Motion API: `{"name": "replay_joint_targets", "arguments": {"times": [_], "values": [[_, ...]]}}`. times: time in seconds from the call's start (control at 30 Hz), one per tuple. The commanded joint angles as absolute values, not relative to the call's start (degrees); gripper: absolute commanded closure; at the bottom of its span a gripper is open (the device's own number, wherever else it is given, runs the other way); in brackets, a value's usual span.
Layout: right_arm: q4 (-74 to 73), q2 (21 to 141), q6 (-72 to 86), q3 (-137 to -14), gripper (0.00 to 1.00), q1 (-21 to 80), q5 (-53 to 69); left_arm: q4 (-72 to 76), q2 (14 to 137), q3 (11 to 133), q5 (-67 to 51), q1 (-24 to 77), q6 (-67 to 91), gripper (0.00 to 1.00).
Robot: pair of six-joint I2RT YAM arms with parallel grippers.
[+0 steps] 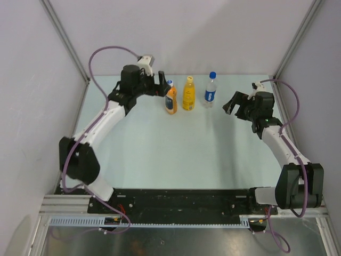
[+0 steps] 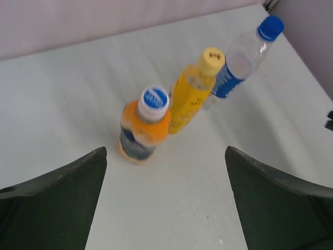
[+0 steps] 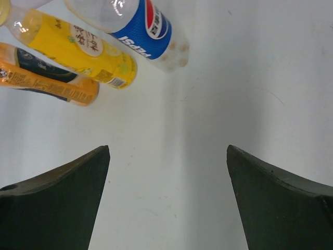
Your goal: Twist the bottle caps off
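Three bottles stand upright in a row at the back of the table, all capped. The orange bottle [image 1: 170,101] carries the white cap [image 1: 170,83], the yellow bottle [image 1: 188,97] the yellow cap [image 1: 189,79], and the clear bottle [image 1: 210,95] the blue cap [image 1: 212,75]. My left gripper [image 1: 161,84] hovers open just left of the orange bottle [image 2: 139,136], whose white cap [image 2: 154,99] lies ahead of its empty jaws [image 2: 165,151]. My right gripper [image 1: 232,105] stands open to the right of the clear bottle [image 3: 151,26], touching nothing [image 3: 167,148].
Pale walls and metal frame posts [image 1: 64,37] close in the table [image 1: 160,149] at the back and sides. The black rail [image 1: 181,200] holding both arm bases runs along the near edge.
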State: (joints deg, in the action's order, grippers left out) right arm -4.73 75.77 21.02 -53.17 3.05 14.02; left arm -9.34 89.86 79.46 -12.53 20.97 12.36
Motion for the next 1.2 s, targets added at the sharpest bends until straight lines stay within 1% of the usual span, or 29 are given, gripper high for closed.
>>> {"name": "replay_joint_targets", "arguments": {"times": [0.0,0.27,0.4,0.43,0.5,0.63,0.7,0.73,0.83,0.97,1.17], "values": [[-6.7,73.2,19.8,-55.7,0.01,1.7,15.2,-9.1,98.6,89.2,-13.7,22.0,7.1,0.00],[-8.1,72.4,19.8,-55.7,0.01,0.5,15.5,-12.9,112.5,102.7,-11.0,24.6,2.4,0.02],[-8.1,72.1,20.1,-55.7,0.01,0.5,16.0,-13.6,116.2,105.7,-9.4,25.4,1.9,0.08],[-8.2,72.0,20.1,-55.7,0.01,0.4,16.1,-13.6,116.9,105.9,-9.1,25.5,1.7,0.10],[-8.3,71.9,20.2,-55.7,0.01,0.4,16.4,-13.6,117.6,106.1,-8.7,25.6,1.4,0.19],[-8.5,71.9,20.5,-55.7,0.01,0.5,17.1,-13.7,117.7,105.2,-7.8,25.6,0.6,0.42],[-8.6,71.8,20.6,-55.7,0.01,0.4,17.4,-13.6,117.0,104.1,-7.3,25.6,0.2,0.52],[-8.6,71.8,20.6,-55.7,0.01,0.4,17.6,-13.6,116.5,103.4,-7.0,25.6,0.1,0.56],[-8.4,71.2,20.3,-55.7,0.01,0.8,18.3,-13.6,114.1,100.9,-6.3,25.6,-1.8,0.62],[-8.0,70.5,19.5,-56.5,0.01,2.7,20.0,-13.7,107.6,95.8,-7.9,25.6,-2.8,0.64],[-7.2,69.9,18.4,-59.3,0.01,10.0,21.0,-13.8,93.1,84.8,-16.5,26.0,-2.0,0.63]]}}
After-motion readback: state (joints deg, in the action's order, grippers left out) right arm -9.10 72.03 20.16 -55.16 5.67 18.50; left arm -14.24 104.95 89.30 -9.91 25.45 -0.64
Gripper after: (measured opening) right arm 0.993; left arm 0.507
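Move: The orange bottle stands ahead of the open left hand by about 9 cm, roughly 6 cm to its right, with its middle some 13 cm lower. The yellow bottle is about 9 cm to the right of the orange bottle and 2 cm farther out; the Pepsi bottle, about 20 cm to the right of it and 4 cm farther out. From the right hand the orange bottle lies some 24 cm left, 12 cm ahead and slightly lower. The orange bottle is reached by the left hand going forward, down and right, rolling its left side up some 15 degrees; the fingers then pinch it just below the cap and draw it back about 5 cm, slightly left and up. The open right hand eases slightly right, then starts left and up towards it, still rising at the end. ##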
